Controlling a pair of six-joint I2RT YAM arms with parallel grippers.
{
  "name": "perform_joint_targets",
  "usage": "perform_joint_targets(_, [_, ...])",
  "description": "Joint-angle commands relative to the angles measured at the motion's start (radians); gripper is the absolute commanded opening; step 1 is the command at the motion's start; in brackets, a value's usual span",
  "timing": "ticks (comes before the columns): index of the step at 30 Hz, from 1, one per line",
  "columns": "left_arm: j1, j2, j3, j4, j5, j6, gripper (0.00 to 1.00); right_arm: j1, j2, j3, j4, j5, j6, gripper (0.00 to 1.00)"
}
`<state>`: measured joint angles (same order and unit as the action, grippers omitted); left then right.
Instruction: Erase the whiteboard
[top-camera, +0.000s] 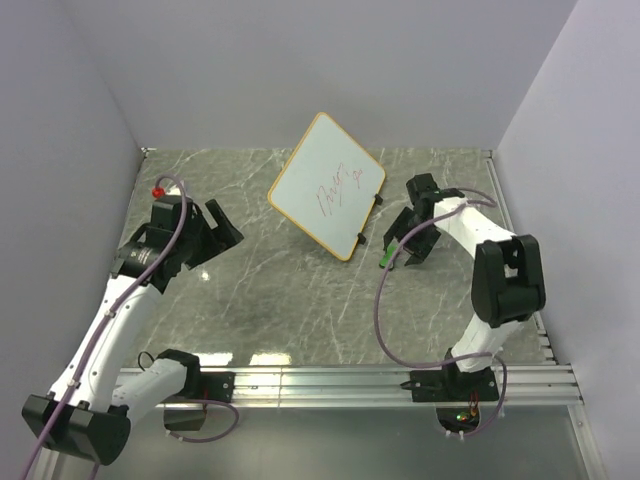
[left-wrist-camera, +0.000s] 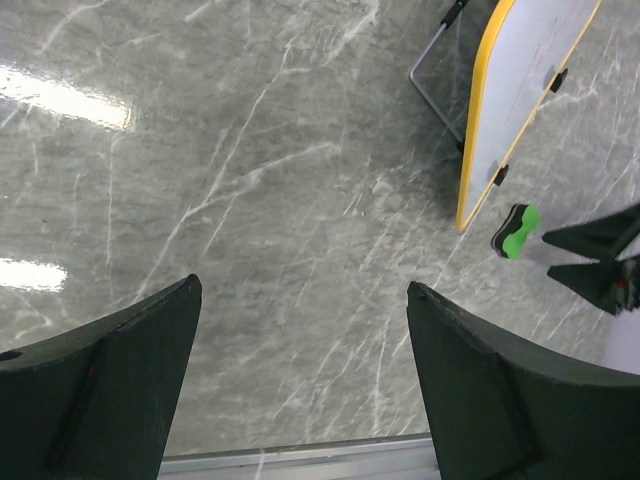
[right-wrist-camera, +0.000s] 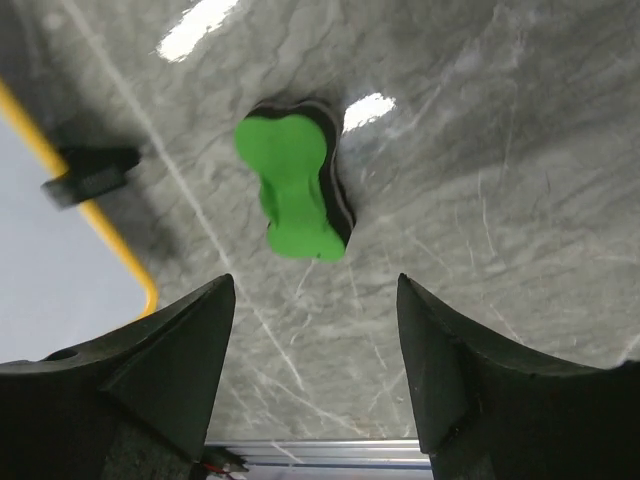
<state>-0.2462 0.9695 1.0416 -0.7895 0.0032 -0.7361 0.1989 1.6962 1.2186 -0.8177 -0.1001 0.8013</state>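
Note:
The whiteboard (top-camera: 327, 185) lies tilted like a diamond at the back middle of the marble table, with red scribbled writing (top-camera: 338, 188) on it. A small green eraser (top-camera: 386, 256) rests on the table just right of the board's near corner. My right gripper (top-camera: 407, 250) hovers over the eraser, open. In the right wrist view the eraser (right-wrist-camera: 292, 195) lies just ahead of the right gripper (right-wrist-camera: 314, 282), nothing between the jaws, with the whiteboard (right-wrist-camera: 50, 240) at the left. My left gripper (top-camera: 225, 228) is open and empty, left of the board. The left gripper (left-wrist-camera: 303, 287) faces bare marble, with the whiteboard (left-wrist-camera: 525, 60) and eraser (left-wrist-camera: 515, 230) far right.
Black clips (right-wrist-camera: 90, 172) stick out from the board's yellow rim beside the eraser. An aluminium rail (top-camera: 350, 378) runs along the near table edge. Grey walls close in the left, back and right sides.

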Motion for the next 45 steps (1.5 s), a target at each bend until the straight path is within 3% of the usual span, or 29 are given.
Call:
perform_joint_targets(1, [-0.004,-0.034,0.031,-0.02,0.011,0.053,0.89,0.011,0.04,0.059,0.038,0.016,0.036,0.73])
perform_joint_targets(11, [-0.004,-0.015,0.011,0.013,0.0,0.023,0.89,0.011,0.198,0.2,-0.012,0.06,-0.033,0.71])
perform_joint_targets(31, [-0.005,0.075,0.018,0.065,0.0,0.003,0.88,0.068,0.266,0.193,-0.04,0.099,-0.128,0.65])
perform_joint_targets(38, [-0.004,0.083,0.015,0.064,0.0,0.006,0.88,0.068,0.295,0.213,-0.052,0.143,-0.139,0.49])
perform_joint_targets(41, [-0.004,0.087,0.015,0.062,0.0,0.006,0.88,0.066,0.296,0.214,-0.052,0.157,-0.14,0.34])
perform_joint_targets(42, [-0.004,0.09,0.015,0.065,0.0,0.009,0.88,0.068,0.296,0.216,-0.054,0.157,-0.14,0.25])
perform_joint_targets(45, [-0.005,0.107,0.038,0.067,0.0,0.023,0.88,0.066,0.293,0.226,-0.063,0.158,-0.145,0.12])
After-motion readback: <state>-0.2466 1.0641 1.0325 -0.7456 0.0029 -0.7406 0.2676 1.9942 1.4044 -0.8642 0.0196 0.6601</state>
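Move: The eraser lies almost under the right gripper, about 2 cm ahead, 1 cm to its left and roughly 6 cm below. The whiteboard's near black clip is some 5 cm ahead, 5 cm left and 5 cm below this gripper; the middle of the tilted whiteboard is around 12 cm ahead, 11 cm left and at about its height. From the left gripper, the eraser is about 8 cm ahead, 24 cm to the right and 21 cm down. Lower the right gripper about 6 cm in all onto the eraser: reach forward some 4 cm past its middle while sinking a little, then ease back about 2 cm as you go on down, turning roughly 10 degrees counter-clockwise. At the bottom, close the half-open fingers and pinch the eraser's narrow waist. Let the left gripper sink a couple of centimetres, still open and empty. ##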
